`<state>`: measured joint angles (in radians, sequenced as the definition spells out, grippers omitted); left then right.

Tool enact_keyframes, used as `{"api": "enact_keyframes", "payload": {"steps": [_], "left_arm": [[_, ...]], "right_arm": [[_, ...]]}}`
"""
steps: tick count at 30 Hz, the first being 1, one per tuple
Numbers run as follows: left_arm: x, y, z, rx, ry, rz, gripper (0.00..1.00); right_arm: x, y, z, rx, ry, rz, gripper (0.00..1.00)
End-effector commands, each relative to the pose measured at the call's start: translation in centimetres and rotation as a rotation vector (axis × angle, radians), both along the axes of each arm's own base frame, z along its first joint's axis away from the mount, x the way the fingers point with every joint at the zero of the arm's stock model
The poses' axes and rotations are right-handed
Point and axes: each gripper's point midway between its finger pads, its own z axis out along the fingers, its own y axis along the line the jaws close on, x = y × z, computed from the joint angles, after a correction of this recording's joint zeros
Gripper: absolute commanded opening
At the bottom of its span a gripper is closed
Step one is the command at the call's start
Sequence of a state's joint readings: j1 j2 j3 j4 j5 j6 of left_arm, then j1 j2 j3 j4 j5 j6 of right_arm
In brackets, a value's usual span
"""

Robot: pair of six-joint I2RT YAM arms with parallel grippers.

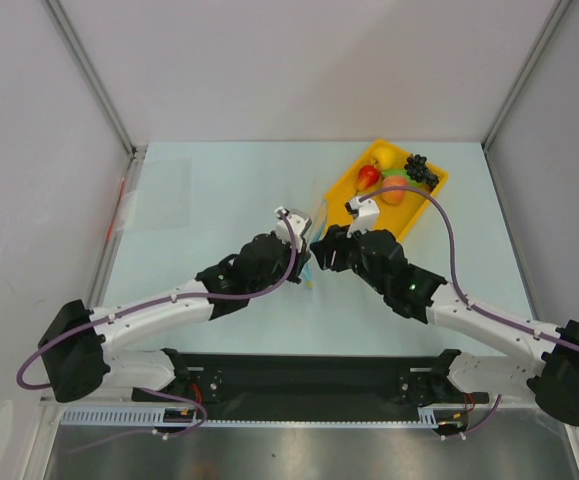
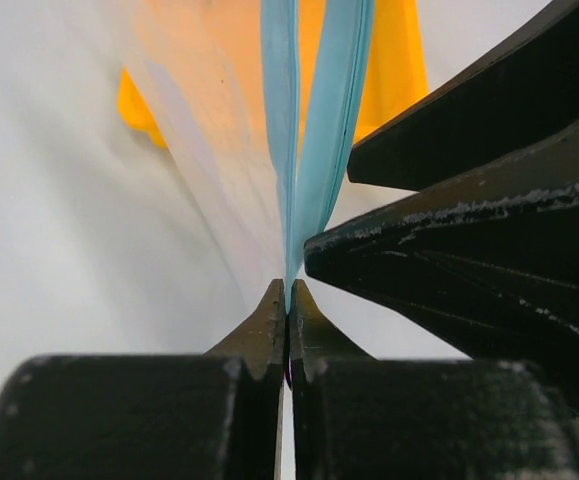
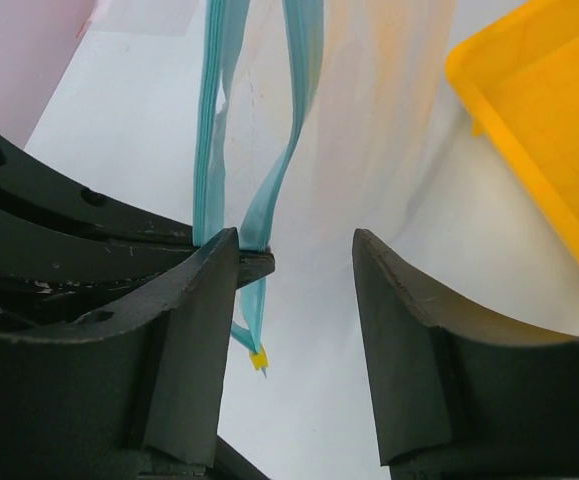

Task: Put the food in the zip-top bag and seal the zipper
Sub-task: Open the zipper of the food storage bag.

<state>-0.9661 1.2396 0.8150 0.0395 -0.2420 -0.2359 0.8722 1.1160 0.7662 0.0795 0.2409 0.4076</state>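
The zip-top bag (image 1: 318, 214) hangs between the two grippers near the table's middle, its film clear and pale (image 2: 204, 170). My left gripper (image 2: 287, 298) is shut on the teal zipper (image 2: 314, 120), whose two strips part above the pinch. Beside it, my right gripper (image 3: 295, 236) stands open with its left finger (image 3: 204, 330) against the zipper (image 3: 215, 120); nothing lies between its fingers. A small yellow tab (image 3: 259, 358) dangles at the strip's end. The food, a red fruit (image 1: 368, 176), a peach one (image 1: 393, 192), black grapes (image 1: 421, 170) and a yellow one (image 1: 381, 157), lies in the tray.
The yellow tray (image 1: 424, 205) sits at the back right, just beyond the right wrist; its corner shows in the right wrist view (image 3: 539, 120). Metal frame posts (image 1: 89, 70) rise at both rear corners. The two grippers (image 1: 312, 256) nearly touch.
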Motion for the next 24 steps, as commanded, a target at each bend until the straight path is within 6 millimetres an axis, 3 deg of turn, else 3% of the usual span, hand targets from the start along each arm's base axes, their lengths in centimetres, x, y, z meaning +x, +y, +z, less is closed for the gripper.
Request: {"api": "enact_keyframes", "payload": {"steps": [1,3,7,11,13,15,18,24], "left_arm": [[-0.1,-1.1,0.8,-0.059,-0.007,-0.032,0.00],[-0.2,-1.3,0.7,-0.060,-0.004,-0.042,0.00],[-0.5,-1.8,0.6,-0.063,-0.001,-0.069,0.00],[-0.5,-1.9,0.6,-0.067,0.003,-0.070,0.00],[-0.6,-1.8,0.9,-0.077,0.002,-0.070,0.15],[-0.8,-1.6,1.3,-0.089,-0.004,-0.069,0.33],[-0.8,-1.1,1.9,-0.102,-0.016,-0.054,0.49],[-0.3,-0.3,2.1,-0.091,-0.033,-0.011,0.54]], "right_arm": [[0.1,-0.4,1.6,0.042,-0.046,-0.032,0.53],[0.1,-0.4,1.8,0.048,-0.048,-0.034,0.44],[0.0,-0.1,2.0,0.072,-0.053,-0.023,0.36],[-0.1,0.0,2.0,0.067,-0.058,-0.010,0.07],[0.0,-0.3,1.9,0.060,-0.055,-0.022,0.00],[0.1,-0.4,1.9,0.059,-0.055,-0.028,0.00],[0.1,-0.3,1.8,0.059,-0.052,-0.024,0.00],[0.0,0.2,1.6,0.053,-0.046,0.004,0.00]]}}
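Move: Between the right hand's parted fingers stands the bag's zipper, about 1 cm back and 1 cm left of their midpoint, level with it. The left hand still pinches this zipper between its closed tips. The zipper's yellow end hangs roughly 4 cm back of the left hand and 4 cm below, straight in line. The yellow tray's middle lies some 16 cm forward, 16 cm right and 17 cm below the left hand. Closing fully on the blue zipper while staying nearly in place, the right hand pinches it just beyond the left fingertips. The left hand eases about 1 cm to the right and slightly down with its hold kept, then, once the right has shut, opens to about half and lets go, backing and rising about 1 cm, its fingers astride the strip. ##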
